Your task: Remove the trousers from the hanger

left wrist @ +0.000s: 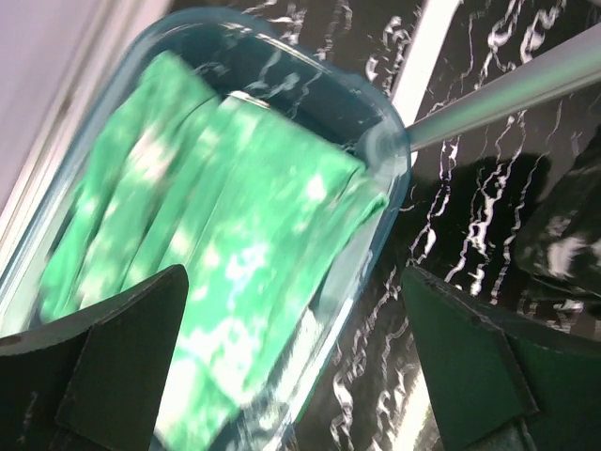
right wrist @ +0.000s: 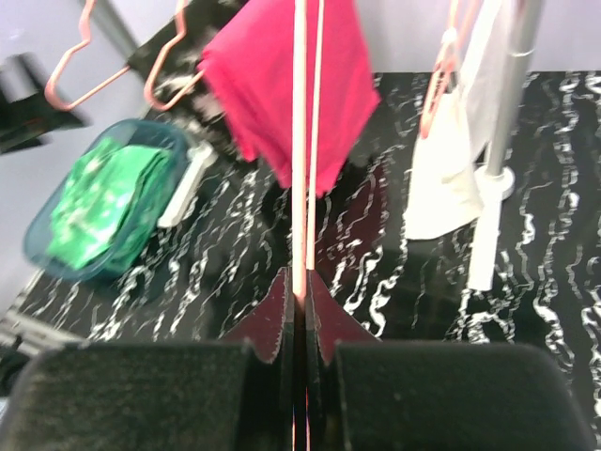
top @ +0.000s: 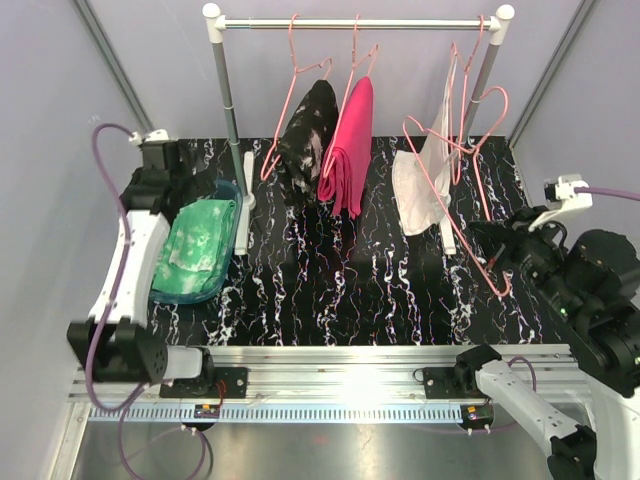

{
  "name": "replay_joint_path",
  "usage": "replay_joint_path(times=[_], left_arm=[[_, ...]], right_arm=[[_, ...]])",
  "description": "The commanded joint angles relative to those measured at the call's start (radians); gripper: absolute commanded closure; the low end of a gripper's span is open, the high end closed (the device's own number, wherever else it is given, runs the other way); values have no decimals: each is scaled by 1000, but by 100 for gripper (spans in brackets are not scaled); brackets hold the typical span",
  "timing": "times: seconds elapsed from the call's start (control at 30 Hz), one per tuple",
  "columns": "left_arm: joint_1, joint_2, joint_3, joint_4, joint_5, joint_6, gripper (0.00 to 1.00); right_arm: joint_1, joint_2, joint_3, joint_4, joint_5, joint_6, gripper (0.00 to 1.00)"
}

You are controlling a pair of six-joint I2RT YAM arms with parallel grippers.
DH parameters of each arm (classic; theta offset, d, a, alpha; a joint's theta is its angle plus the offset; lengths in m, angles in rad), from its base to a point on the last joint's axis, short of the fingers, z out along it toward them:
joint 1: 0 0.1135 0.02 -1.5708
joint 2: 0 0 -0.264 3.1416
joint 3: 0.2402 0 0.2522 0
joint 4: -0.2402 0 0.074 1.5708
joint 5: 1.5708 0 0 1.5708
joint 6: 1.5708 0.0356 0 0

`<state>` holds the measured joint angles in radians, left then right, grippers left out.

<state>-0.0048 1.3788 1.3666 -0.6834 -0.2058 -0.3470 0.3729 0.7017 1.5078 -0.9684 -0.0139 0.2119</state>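
Observation:
Mint green trousers [top: 197, 245] lie folded in a teal bin [top: 183, 297] at the left. My left gripper [top: 190, 190] hovers over that bin, open and holding nothing. In the left wrist view the green trousers [left wrist: 216, 216] fill the bin [left wrist: 394, 141] beneath the wide-apart left gripper [left wrist: 293, 282]. Black speckled trousers [top: 305, 140] and magenta trousers [top: 350, 150] hang on pink hangers from the rod [top: 360, 22]. My right gripper [top: 505, 262] is shut on an empty pink hanger [top: 482, 260] low at the right. In the right wrist view the right gripper [right wrist: 302, 291] pinches the hanger wire [right wrist: 300, 188] in front of the magenta trousers [right wrist: 272, 85].
A white garment [top: 420, 190] hangs at the right of the rack, with more pink hangers [top: 465, 110] above it. The rack's grey poles [top: 232, 110] stand on white feet [top: 248, 185] on the black marbled table [top: 340, 290]. An aluminium rail [top: 340, 365] runs along the near edge.

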Motion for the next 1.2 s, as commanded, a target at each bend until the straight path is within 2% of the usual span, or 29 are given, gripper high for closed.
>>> replay_joint_path(times=[0.0, 0.3, 0.53, 0.83, 1.17], left_arm=[[5, -187, -26, -96, -121, -153, 1], [5, -581, -193, -113, -29, -172, 1], [5, -777, -230, -205, -83, -159, 1], [3, -840, -239, -252, -23, -98, 1], [5, -860, -248, -263, 63, -53, 1]], right_arm=[[1, 59, 40, 114, 109, -25, 100], [1, 310, 100, 350, 301, -31, 100], [1, 482, 172, 490, 348, -95, 100], [3, 596, 152, 603, 368, -140, 100], [-18, 647, 138, 589, 356, -132, 100]])
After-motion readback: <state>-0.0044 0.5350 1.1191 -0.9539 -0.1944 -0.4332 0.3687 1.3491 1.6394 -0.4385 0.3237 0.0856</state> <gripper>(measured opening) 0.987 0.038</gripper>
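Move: Straight ahead of the right hand, which already holds the empty hanger, the hanging rail's right end lies about 28 cm out and 22 cm higher. The white trousers hang some 26 cm ahead, about 10 cm lower than the hand; the pink trousers are roughly 23 cm ahead, 16 cm left and 5 cm lower. From the left hand that stretch of rail is about 55 cm right, 6 cm ahead and 40 cm up. Carrying the empty hanger in its kept pinch, the right hand reaches about 24 cm forward towards the rail, quick at first and easing off, rising barely 2 cm before sinking back, while turning some 20 degrees clockwise. Meanwhile the open, empty left hand draws about 20 cm back from over the basket, rises roughly 7 cm and tips its fingers up some 20 degrees. ##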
